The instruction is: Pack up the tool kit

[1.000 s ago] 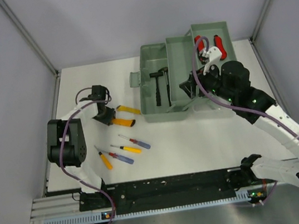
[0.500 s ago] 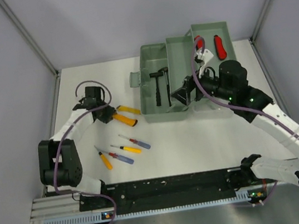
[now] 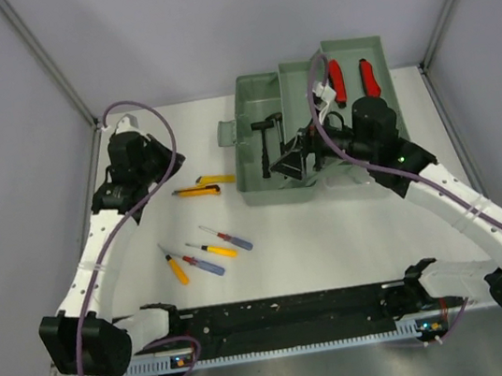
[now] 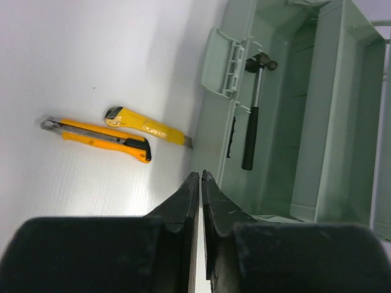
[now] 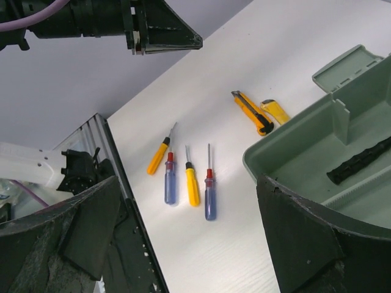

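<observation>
The grey-green tool kit (image 3: 269,183) lies open at the back of the table, its trays folded out. Red-handled pliers (image 3: 353,76) rest in the right tray and a small hammer (image 3: 270,143) lies in the box (image 4: 275,140). Two yellow knives (image 3: 199,191) (image 4: 98,134) lie left of the box. Several screwdrivers (image 3: 205,250) (image 5: 190,183) lie nearer the arms. My left gripper (image 3: 147,189) (image 4: 200,174) hangs shut and empty, raised left of the knives. My right gripper (image 3: 290,163) (image 5: 189,238) is wide open, holding nothing, above the box's front edge.
The box's latch flap (image 4: 221,61) sticks out toward the knives. Grey walls close in the table on the left, back and right. A black rail (image 3: 280,316) runs along the near edge between the arm bases. The left arm's head (image 5: 165,30) shows in the right wrist view.
My left gripper has risen back and left from the knives and shut empty. My right gripper has left the pliers in the right tray, swung left and opened wider.
</observation>
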Motion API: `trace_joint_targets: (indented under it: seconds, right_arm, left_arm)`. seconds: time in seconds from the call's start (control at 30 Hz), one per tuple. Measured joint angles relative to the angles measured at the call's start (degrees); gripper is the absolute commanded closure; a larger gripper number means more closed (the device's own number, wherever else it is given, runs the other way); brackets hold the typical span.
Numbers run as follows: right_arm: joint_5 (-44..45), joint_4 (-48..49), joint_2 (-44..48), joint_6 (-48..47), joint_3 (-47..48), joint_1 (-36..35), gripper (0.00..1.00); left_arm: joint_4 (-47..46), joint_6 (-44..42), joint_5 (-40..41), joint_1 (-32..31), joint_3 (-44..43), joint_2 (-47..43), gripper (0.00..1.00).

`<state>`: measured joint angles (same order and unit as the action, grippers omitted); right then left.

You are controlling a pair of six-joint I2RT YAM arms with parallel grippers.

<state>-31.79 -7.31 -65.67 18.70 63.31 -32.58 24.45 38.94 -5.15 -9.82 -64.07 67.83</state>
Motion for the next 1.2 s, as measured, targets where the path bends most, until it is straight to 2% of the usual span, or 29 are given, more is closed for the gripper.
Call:
trace_joint_targets:
  seconds: [0.03,0.07,0.17,0.33,0.47,0.6,0.73,1.2]
  right_arm:
    - [-0.1,0.2,-0.3,0.0,0.0,-0.2,0.1]
    - [0.0,0.2,-0.7,-0.1,0.0,-0.5,0.1]
    - [0.9,-0.2,-1.6,-1.0,0.2,-2.0,0.1]
    - [3.5,-1.8,-4.0,-2.6,0.6,-4.1,0.11]
    - [5.5,-3.1,-4.7,-3.1,0.6,-4.6,0.12]
    - [7.3,-3.7,-4.7,-3.6,0.6,-4.8,0.12]
    - [9.3,-4.6,-4.0,-4.2,0.3,-4.8,0.12]
    - [12.7,-6.1,-0.7,-5.2,-2.3,-4.8,0.14]
  left_arm:
    - [0.1,-0.4,0.8,0.0,0.0,0.0,0.53]
    - [0.5,-0.7,1.8,0.0,0.0,0.2,0.41]
    - [2.3,-0.5,4.3,0.0,0.1,1.8,0.29]
    - [4.0,2.1,7.2,0.0,2.3,7.2,0.29]
    - [5.1,6.3,9.3,0.1,2.7,15.6,0.31]
    - [10.2,11.1,12.1,0.4,-2.0,27.3,0.33]
    - [12.9,14.5,14.7,0.8,-7.5,34.6,0.33]
    - [15.5,21.0,18.5,2.0,-12.1,42.4,0.31]
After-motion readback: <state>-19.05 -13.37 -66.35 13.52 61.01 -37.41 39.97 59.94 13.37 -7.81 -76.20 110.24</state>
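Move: The orange utility knife lies on the table about 24 cm below my left hand, roughly 4 cm ahead and 2 cm to the left. The yellow knife is some 3 cm beyond it and 6 cm to its right. The tool box's left compartment is centred about 15 cm ahead of my left hand and 17 cm to its right; the nearest blue screwdriver lies some 10 cm back and 4 cm right. From my right hand, the orange knife is about 25 cm left, 14 cm ahead and 31 cm below. I drop my left hand about 23 cm onto the blade end of the orange knife, drifting some 5 cm left and a little forward. On the way I open the shut fingers to about two thirds, tip them steeply down and turn the hand counter-clockwise, ending astride or just over the knife. My empty, open right hand sinks about 5 cm near the box. ##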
